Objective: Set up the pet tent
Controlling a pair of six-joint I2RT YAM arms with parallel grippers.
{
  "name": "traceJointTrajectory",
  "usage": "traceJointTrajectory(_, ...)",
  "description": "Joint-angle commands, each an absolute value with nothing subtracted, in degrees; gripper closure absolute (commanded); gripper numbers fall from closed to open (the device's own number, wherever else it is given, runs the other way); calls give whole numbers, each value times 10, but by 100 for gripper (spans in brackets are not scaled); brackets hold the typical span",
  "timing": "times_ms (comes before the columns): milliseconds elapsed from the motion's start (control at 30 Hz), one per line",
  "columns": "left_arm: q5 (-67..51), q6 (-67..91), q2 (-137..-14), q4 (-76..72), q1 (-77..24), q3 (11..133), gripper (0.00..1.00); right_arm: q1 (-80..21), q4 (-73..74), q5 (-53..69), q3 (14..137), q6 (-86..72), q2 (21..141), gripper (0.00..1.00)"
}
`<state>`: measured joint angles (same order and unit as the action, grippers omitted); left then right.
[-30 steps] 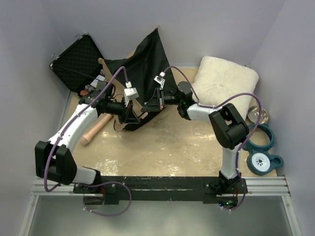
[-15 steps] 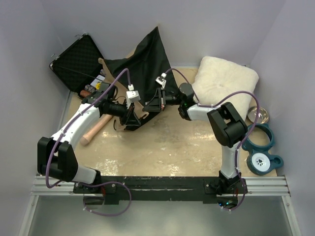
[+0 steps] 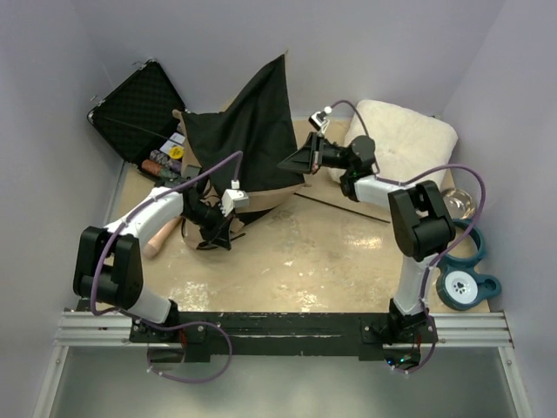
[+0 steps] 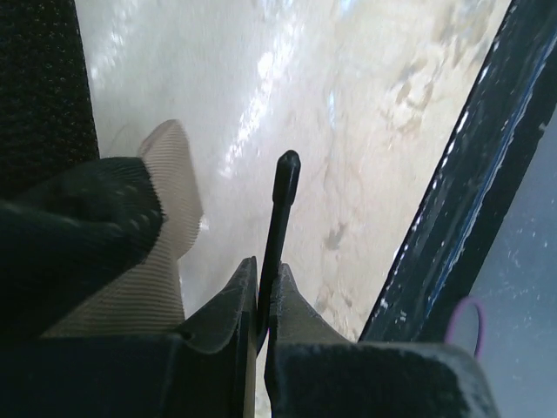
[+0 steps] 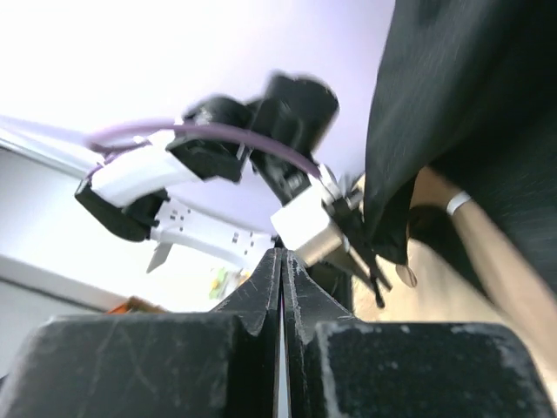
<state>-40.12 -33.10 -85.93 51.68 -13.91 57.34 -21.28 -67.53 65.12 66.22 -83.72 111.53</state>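
The pet tent [image 3: 248, 131] stands crumpled at the back centre, black underside up, with a tan edge along its lower hem. My left gripper [image 3: 213, 235] is low at the tent's near left corner. In the left wrist view it [image 4: 265, 270] is shut on a thin black pole [image 4: 280, 200] whose capped tip sticks out past the jaws, beside a tan strap [image 4: 165, 252]. My right gripper [image 3: 302, 163] hovers at the tent's right edge. In its own view it [image 5: 283, 254] is shut with nothing visible between the jaws, and the black fabric [image 5: 470, 104] hangs to the right. A second pole [image 3: 339, 207] lies on the floor.
An open black foam-lined case [image 3: 139, 109] leans at the back left. A white fluffy cushion [image 3: 400, 144] lies at the back right. A teal bowl stand [image 3: 461, 261] and a metal bowl [image 3: 461, 202] sit by the right wall. A tan stick [image 3: 165, 235] lies on the left.
My left gripper has drawn the pole end down and to the left. My right gripper has swung back and to the right, away from the left one. The tent fabric stands taller and wider.
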Motion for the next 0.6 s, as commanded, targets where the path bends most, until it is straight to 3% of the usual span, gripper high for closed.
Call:
traceJointTrajectory(0,-277,-317,-852,575,-112,575,100,-207,-708,644,681,-812,1083,100)
traceJointTrajectory(67,-297,-319,-846,576,-112,582,100,-208,-563,646,695,-692,1077,98)
traceJointTrajectory(133,-313,-324,-842,578,-112,585,100,-217,-379,635,731,-531,1069,72)
traceJointTrajectory(200,-330,-332,-838,583,-112,589,100,-240,-210,617,771,-382,1072,54)
traceJointTrajectory(300,-346,-336,-836,590,-113,594,100,-273,-97,607,796,-279,1086,49)
traceJointTrajectory(400,-355,-338,-829,593,-112,598,100,-292,-125,601,760,-256,1082,42)
traceJointTrajectory(533,-366,-342,-824,592,-112,602,100,-300,-291,565,630,-310,1036,23)
traceJointTrajectory(567,-370,-345,-823,595,-112,602,100,-304,-340,555,607,-325,1032,22)
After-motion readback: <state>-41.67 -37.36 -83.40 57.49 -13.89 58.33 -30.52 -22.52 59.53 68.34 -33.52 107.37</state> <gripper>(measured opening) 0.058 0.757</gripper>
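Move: The dark flap at the tent's near lower corner lies about 9 cm to the left of my right hand, 5 cm back and 14 cm below. The loose pole crosses the table some 17 cm to its right, 2 cm back and 26 cm down. From my left hand, which holds the capped pole end, the same flap is about 7 cm ahead, 4 cm to the right and 4 cm higher. I spread my empty right hand from shut to about three-quarters open. After a small swing forward and right, I turn it back and sweep down about 8 cm, left and back, dipping its fingertips some 17 degrees towards the dark flap. My left hand keeps its pinch on the pole end, easing back a little as it sinks slightly and then rises. ##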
